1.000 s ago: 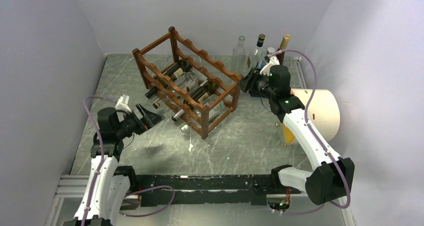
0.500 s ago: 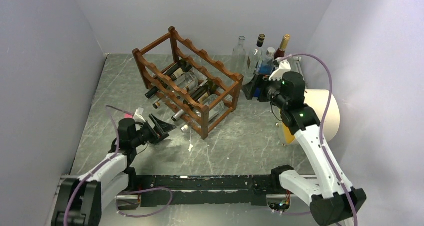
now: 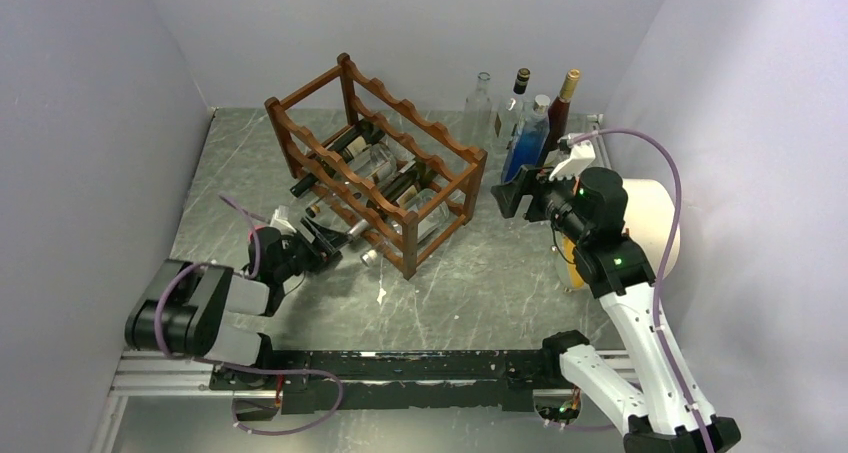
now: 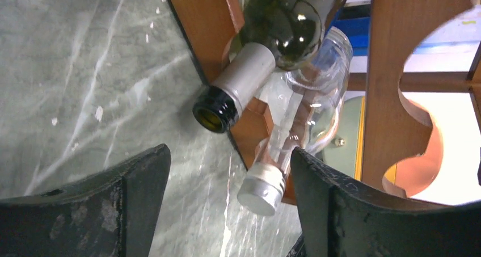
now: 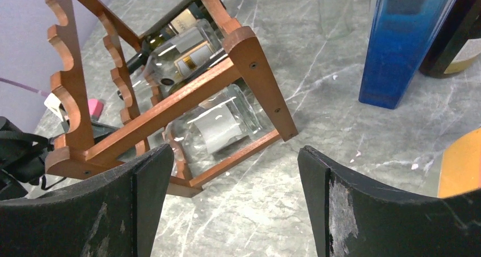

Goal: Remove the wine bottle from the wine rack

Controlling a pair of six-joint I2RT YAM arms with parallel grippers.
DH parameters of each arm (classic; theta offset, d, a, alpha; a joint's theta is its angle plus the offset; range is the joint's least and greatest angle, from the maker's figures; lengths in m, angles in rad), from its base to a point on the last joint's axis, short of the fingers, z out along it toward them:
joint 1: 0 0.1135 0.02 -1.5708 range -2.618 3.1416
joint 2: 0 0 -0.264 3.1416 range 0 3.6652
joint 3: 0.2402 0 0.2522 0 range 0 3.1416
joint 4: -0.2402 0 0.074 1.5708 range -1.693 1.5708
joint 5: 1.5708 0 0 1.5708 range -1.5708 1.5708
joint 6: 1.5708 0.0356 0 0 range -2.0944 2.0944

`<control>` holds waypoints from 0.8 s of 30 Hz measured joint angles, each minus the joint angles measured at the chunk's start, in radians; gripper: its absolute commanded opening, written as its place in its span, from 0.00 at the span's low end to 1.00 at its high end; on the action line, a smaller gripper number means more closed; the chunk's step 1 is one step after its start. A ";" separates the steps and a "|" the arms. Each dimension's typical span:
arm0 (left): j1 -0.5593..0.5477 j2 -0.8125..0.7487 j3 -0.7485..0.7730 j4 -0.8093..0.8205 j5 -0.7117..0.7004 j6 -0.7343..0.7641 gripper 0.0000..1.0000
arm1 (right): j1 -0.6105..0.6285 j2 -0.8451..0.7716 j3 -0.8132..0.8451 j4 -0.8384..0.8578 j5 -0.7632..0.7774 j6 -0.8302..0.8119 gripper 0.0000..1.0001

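The reddish-brown wine rack stands at mid-table with several bottles lying in it, necks pointing to the near left. My left gripper is low over the table at those necks, open and empty. In the left wrist view, a dark green wine bottle with a silver-foil neck juts from the rack. A clear bottle's silver cap hangs between my open fingertips, close to the right finger. My right gripper is open and empty, right of the rack's end post.
Several upright bottles stand at the back right: a clear one, a dark one, a blue one and a dark red one. A cream roll lies by the right wall. Walls close three sides.
My left arm has folded down and its gripper has moved right to the bottle necks at the rack's near end. My right gripper has drawn back right and nearer, away from the rack.
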 measured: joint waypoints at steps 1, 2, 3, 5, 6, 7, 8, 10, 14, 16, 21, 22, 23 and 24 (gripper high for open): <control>-0.001 0.034 0.007 0.024 0.001 -0.002 0.76 | 0.000 0.005 -0.001 0.000 0.001 0.000 0.85; -0.001 0.073 0.017 0.054 0.002 -0.006 0.75 | 0.000 0.012 -0.001 -0.001 0.003 -0.001 0.85; -0.001 0.110 0.024 0.087 0.005 -0.012 0.73 | 0.000 0.018 -0.002 -0.001 0.003 -0.001 0.85; -0.001 0.192 0.035 0.167 0.016 -0.029 0.70 | 0.000 0.020 -0.002 -0.001 0.005 -0.002 0.85; -0.001 0.230 0.039 0.202 0.021 -0.037 0.69 | 0.000 0.019 -0.002 0.000 0.006 -0.003 0.85; -0.001 0.270 0.040 0.243 0.026 -0.044 0.68 | 0.000 0.018 -0.003 0.000 0.008 -0.003 0.85; -0.001 0.318 0.040 0.291 0.033 -0.058 0.67 | 0.000 0.017 -0.005 0.000 0.009 -0.003 0.85; -0.001 0.408 0.048 0.404 0.052 -0.085 0.67 | 0.000 0.016 -0.008 0.001 0.012 -0.003 0.85; -0.001 0.569 0.082 0.566 0.103 -0.182 0.65 | 0.000 0.019 -0.008 0.004 0.012 -0.003 0.85; -0.001 0.611 0.109 0.579 0.126 -0.232 0.65 | 0.000 0.024 -0.008 0.006 0.012 -0.003 0.85; -0.002 0.626 0.119 0.580 0.126 -0.256 0.55 | 0.000 0.043 -0.008 0.006 0.011 -0.003 0.85; -0.002 0.622 0.119 0.580 0.124 -0.251 0.54 | 0.000 0.044 -0.008 0.006 0.011 -0.003 0.85; -0.003 0.621 0.119 0.579 0.121 -0.244 0.53 | 0.000 0.044 -0.008 0.006 0.011 -0.003 0.85; -0.005 0.619 0.118 0.578 0.117 -0.233 0.53 | 0.000 0.044 -0.008 0.006 0.011 -0.003 0.85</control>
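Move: The wine bottle's foil-capped neck pokes out of the rack's bottom row about 4 cm ahead of the left hand, 4 cm to its right and 2 cm lower. The clear bottle's white cap is roughly level with the hand, 7 cm right and 3 cm lower; on the other side another bottle neck lies some 8 cm ahead and 5 cm left. From the right hand, the wine bottle's neck is about 29 cm left, 3 cm ahead and 26 cm down. The left hand slides in low towards the wine bottle's neck, going forward, right and down together by about 5 cm in all, then eases to a stop with its fingertips either side of the dark mouth. On the way the wrist rolls some 15 degrees, its left side dropping, and the fingers narrow from wide open to about half open, not yet shut on the neck. ##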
